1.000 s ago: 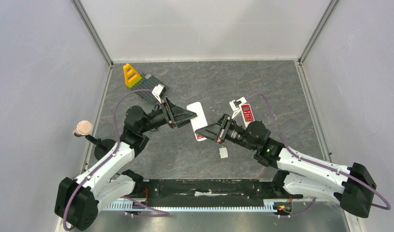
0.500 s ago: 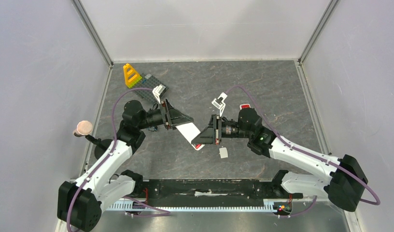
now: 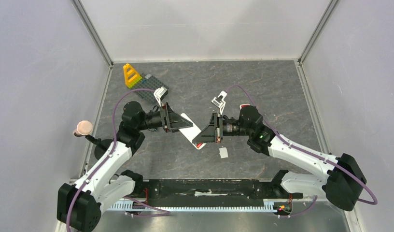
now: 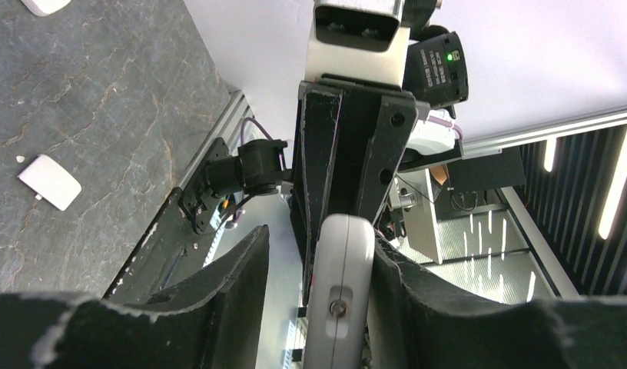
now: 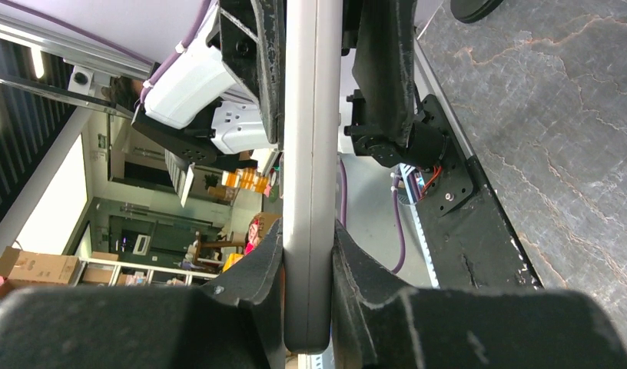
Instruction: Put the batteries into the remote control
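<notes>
The white remote control (image 3: 191,130) hangs above the table, held flat between the two arms. My right gripper (image 3: 195,140) is shut on its near end, and both pads press its grey sides (image 5: 310,154) in the right wrist view (image 5: 309,227). My left gripper (image 3: 188,125) straddles the other end. In the left wrist view (image 4: 318,238) the remote's end (image 4: 340,292) rests against the right finger, with a clear gap to the left finger. A red battery shows in the remote's near end.
A small white cover piece (image 3: 223,152) lies on the table below the right gripper, also visible from the left wrist (image 4: 49,181). A red remote (image 3: 244,106) peeks out behind the right arm. A yellow toy (image 3: 131,76) and grey baseplate (image 3: 149,84) sit at the back left.
The right arm moved slightly toward the front and turned the remote. The left gripper's jaws have narrowed around the remote's far end.
</notes>
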Motion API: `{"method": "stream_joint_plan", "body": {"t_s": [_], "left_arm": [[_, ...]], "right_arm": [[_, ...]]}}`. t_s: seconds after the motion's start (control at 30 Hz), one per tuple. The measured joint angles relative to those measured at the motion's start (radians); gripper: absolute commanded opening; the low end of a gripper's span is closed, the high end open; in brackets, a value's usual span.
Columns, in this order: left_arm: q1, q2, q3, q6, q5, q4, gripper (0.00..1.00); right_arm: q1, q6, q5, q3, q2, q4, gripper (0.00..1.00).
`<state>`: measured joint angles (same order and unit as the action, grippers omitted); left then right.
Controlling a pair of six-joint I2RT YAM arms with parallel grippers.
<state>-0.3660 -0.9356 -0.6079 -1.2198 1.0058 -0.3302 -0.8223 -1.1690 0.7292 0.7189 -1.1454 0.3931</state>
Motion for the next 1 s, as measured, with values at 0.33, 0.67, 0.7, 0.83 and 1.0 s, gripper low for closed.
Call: {"method": "stream_joint_plan", "body": {"t_s": [0.33,0.67,0.7,0.83,1.0], "left_arm": [[0.0,0.008,0.0,0.017,0.038,-0.019,0.02],[0.0,0.013,0.002,0.018,0.005,0.008,0.02],[0.0,0.015,0.002,0.018,-0.007,0.011,0.02],[0.0,0.024,0.013,0.018,-0.072,0.026,0.02],[0.01,0.042,0.051,0.018,-0.174,0.064,0.02]], "right_arm": [[0.005,-0.014,0.016,-0.01,-0.011,0.007,0.26],[0.009,0.089,-0.06,-0.005,0.023,-0.114,0.84],[0.01,0.11,-0.078,-0.002,0.036,-0.146,0.86],[0.017,0.22,-0.175,0.036,0.121,-0.299,0.88],[0.034,0.418,-0.306,0.097,0.224,-0.5,0.88]]}}
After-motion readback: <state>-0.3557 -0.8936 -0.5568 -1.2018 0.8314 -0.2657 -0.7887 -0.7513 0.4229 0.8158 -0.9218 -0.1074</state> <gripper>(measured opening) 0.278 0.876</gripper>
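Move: The right hand grips the near, battery-slot end of the held remote control, whose middle lies about 3 cm ahead and 1 cm to its left, at its own height. The battery cover lies on the table some 11 cm to the right, about level fore and aft and 28 cm below; the red remote stands about 15 cm ahead and 21 cm right, equally low. From the left hand, its fingers loosely round the far part, the held remote's middle is 2 cm back and 1 cm right. Almost on the spot, the left hand first shuts its half-open fingers on the remote and takes it over. Then the right fingers open wide and let go of the battery end, the hand dipping about 2 cm, then rising as it backs off some 5 cm right and 3 cm forward, turning clockwise and rolling. Late on, the left hand carries the remote about 3 cm forward and 2 cm down, turning slightly counter-clockwise. ##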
